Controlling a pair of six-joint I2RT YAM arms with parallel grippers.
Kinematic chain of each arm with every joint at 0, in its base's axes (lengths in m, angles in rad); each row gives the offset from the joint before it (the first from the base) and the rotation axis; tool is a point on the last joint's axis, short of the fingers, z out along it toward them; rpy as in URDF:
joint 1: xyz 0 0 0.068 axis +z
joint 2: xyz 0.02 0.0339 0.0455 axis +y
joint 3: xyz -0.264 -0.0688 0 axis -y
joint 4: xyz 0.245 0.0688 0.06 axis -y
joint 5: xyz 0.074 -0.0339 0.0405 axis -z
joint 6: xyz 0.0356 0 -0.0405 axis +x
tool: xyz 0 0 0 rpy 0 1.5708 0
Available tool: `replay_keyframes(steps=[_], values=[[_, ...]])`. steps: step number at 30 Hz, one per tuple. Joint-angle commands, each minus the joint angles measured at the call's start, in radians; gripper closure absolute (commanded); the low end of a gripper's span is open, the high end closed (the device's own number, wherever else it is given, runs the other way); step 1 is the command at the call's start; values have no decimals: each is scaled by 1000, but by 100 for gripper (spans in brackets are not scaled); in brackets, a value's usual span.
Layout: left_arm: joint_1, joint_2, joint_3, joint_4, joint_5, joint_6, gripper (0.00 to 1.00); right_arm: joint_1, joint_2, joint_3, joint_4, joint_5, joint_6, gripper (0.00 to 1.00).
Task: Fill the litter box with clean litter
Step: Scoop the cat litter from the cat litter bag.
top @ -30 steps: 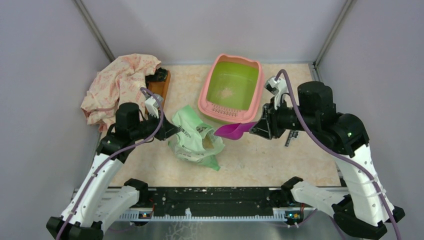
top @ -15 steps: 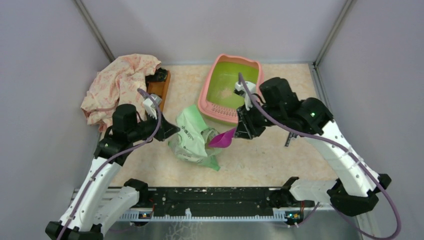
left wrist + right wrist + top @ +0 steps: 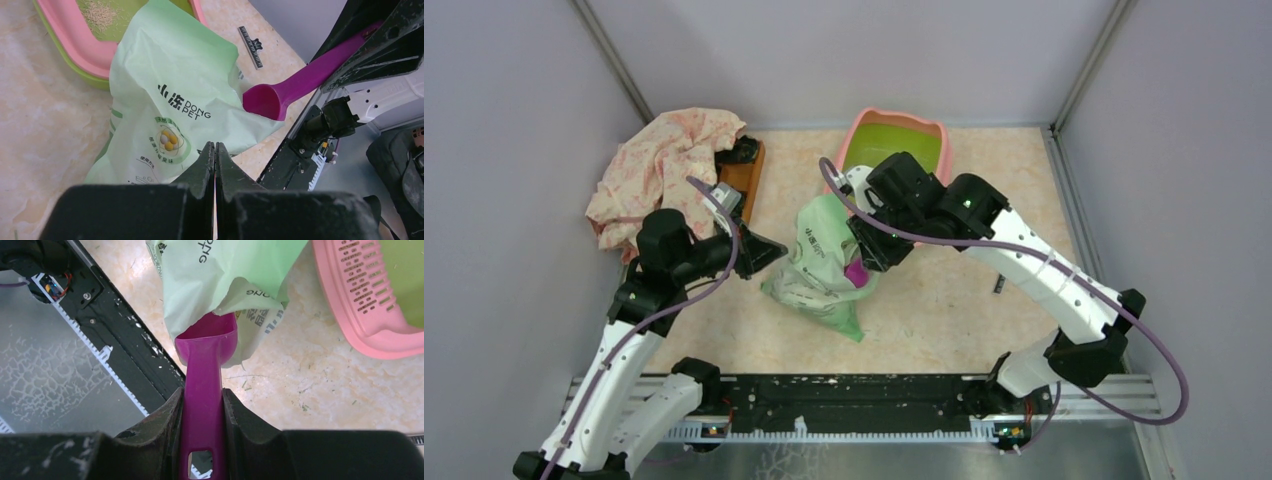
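The litter box (image 3: 851,137), pink-rimmed and lime-green inside, stands at the back, half hidden by my right arm. A thin patch of clean litter (image 3: 100,10) lies on its floor. The pink slotted ledge (image 3: 367,295) shows at the right in the right wrist view. My right gripper (image 3: 202,395) is shut on the handle of a magenta scoop (image 3: 206,352). The scoop's bowl sits in the mouth of the light green printed bag (image 3: 816,262). My left gripper (image 3: 215,147) is shut, its tips at the bag's (image 3: 165,90) left edge. Whether it pinches the bag I cannot tell.
A floral cloth (image 3: 669,170) and a wooden board (image 3: 746,170) lie at the back left. A small black toothed strip (image 3: 1001,283) lies right of the bag. The black rail (image 3: 854,395) runs along the near edge. Grey walls close three sides.
My right arm has swung left, carrying the scoop from beside the litter box into the bag's mouth. The bag's upper flap stands higher. The left gripper has risen slightly.
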Motion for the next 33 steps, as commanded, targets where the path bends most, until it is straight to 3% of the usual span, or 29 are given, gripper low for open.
replay_keyframes(steps=[1,5,8,17,24,33], values=[[-2,-10,-15,35,18,1,100,53,12,58,10,15,2,100],[-2,-4,-8,-20,-44,25,93,81,-1,57,20,3,8,100],[-1,-7,-8,-45,-97,28,69,111,-10,58,21,0,17,100],[-2,38,36,-82,-133,38,28,222,-39,6,58,23,59,100],[-1,104,76,-126,-200,48,19,265,-64,-58,100,19,79,100],[-2,118,105,-131,-183,61,19,279,-88,-104,133,7,80,100]])
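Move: The right hand holds the scoop with its head already in the bag's mouth, about 9 cm below, 5 cm left and 3 cm ahead of it; the bag's body is some 12 cm left, 5 cm ahead, 17 cm down, and the litter box about 28 cm ahead, 4 cm right, 24 cm down. From the shut left hand the bag's standing flap lies roughly 6 cm ahead, 6 cm right and 7 cm below, the body 2 cm ahead, 5 cm right and 16 cm down. Keeping its grip on the scoop, the right hand draws it about 6 cm back towards the robot and 3 cm left, turning some 10 degrees counter-clockwise and sinking slightly late on, with the scoop's head still against the mouth's edge. Meanwhile the left hand opens wide while going down about 4 cm, forward 3 cm and a little left, then lifts 1 cm, so that its parted fingers come to the bag's flap; whether they touch it can't be seen. ##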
